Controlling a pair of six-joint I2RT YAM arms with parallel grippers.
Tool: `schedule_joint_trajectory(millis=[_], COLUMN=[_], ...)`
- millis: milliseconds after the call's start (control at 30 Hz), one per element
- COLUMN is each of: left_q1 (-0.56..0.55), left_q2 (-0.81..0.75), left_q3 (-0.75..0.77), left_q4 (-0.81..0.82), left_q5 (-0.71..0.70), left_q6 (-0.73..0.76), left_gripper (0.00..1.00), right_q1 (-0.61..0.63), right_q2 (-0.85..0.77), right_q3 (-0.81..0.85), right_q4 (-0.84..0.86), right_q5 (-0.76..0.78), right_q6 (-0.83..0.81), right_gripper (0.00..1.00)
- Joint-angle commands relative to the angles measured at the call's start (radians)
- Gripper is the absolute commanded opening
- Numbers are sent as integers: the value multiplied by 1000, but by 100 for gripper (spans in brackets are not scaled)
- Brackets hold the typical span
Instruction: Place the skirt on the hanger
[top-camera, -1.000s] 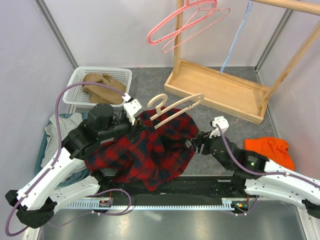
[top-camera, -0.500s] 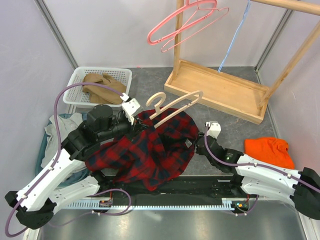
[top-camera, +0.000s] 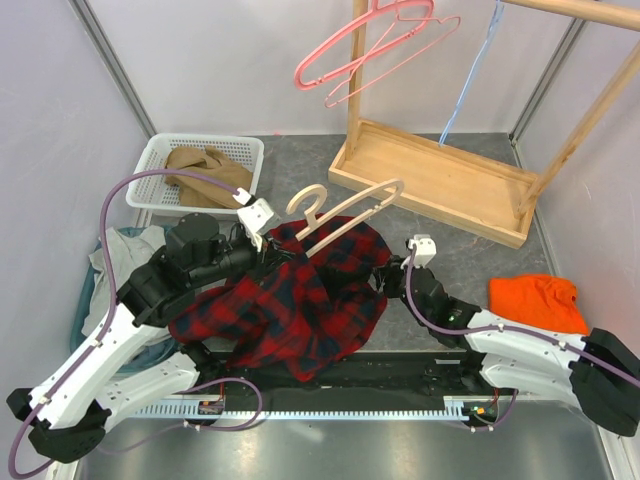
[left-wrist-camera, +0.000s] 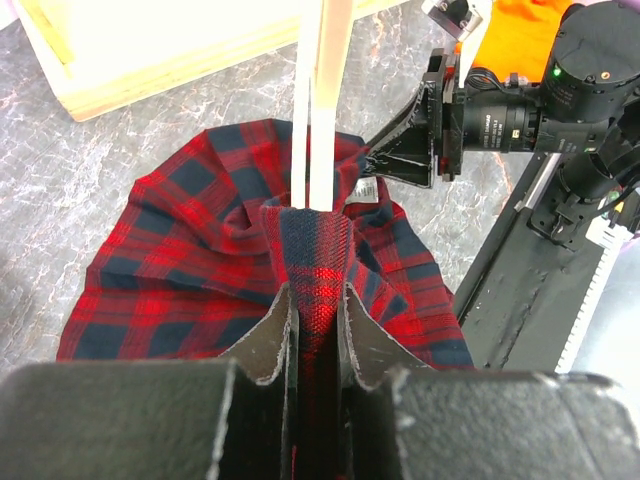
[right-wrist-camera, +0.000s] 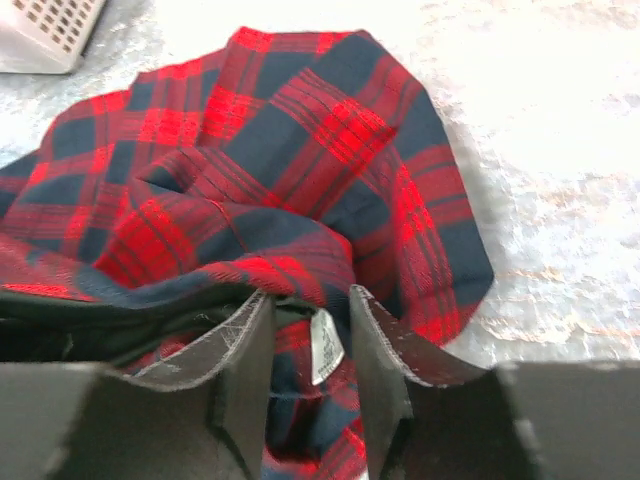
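Observation:
The tan-brown skirt (top-camera: 205, 172) lies bunched in the white basket (top-camera: 160, 150) at the back left, with no gripper near it. The pink hanger (top-camera: 370, 45) hangs high on the rack, also untouched. My left gripper (top-camera: 270, 250) (left-wrist-camera: 318, 300) is shut on a fold of the red plaid shirt (top-camera: 290, 300) (left-wrist-camera: 180, 260), just below the pale wooden hanger (top-camera: 345, 212) (left-wrist-camera: 320, 100) that sticks out of it. At the shirt's right edge my right gripper (top-camera: 385, 283) (right-wrist-camera: 310, 310) is closing on the plaid cloth (right-wrist-camera: 300, 130), a white label between its fingers.
A wooden rack with a tray base (top-camera: 440, 180) stands at the back right, a light-blue hanger (top-camera: 470, 85) dangling from it. An orange cloth (top-camera: 540, 300) lies at the right. A grey garment (top-camera: 115, 255) lies at the left under my left arm.
My right gripper has moved left to the shirt's right edge and is closing its fingers round the cloth. The left gripper and wooden hanger shifted slightly left.

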Motion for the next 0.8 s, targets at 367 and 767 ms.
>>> schedule_joint_trajectory(millis=[367,767], left_q1=[4,4], left_q2=[-61,-103], left_q3=[-29,-62], left_q4=[75,66], left_q5=[27,61], left_q6=[-27,-14], left_gripper=[2,2], right_q1=[-180,-395], right_q2=[79,174], right_q3=[170,571], right_q4=[-24,-325], right_q5=[-17,-326], right_q6=[-44,-63], right_gripper=[0,0])
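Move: The skirt's free waist edge, with its white label, is already between my open right fingers, about 1 cm ahead of the hand point. From that hand, the hanger's free end is roughly 10 cm ahead, 1 cm right and 13 cm higher, and the middle of the wooden rack base about 24 cm ahead, 13 cm right and 7 cm lower. From my left hand, the waist edge is some 7 cm ahead, 17 cm right and 20 cm down. I shut my right fingers on the skirt's free waist edge, dipping about 1 cm as they pinch it. Then I carry it forward and up, about 10 cm each way, towards the hanger's free end, turning slightly clockwise. My left hand keeps its pinch on hanger and cloth, easing back only a centimetre or two. ##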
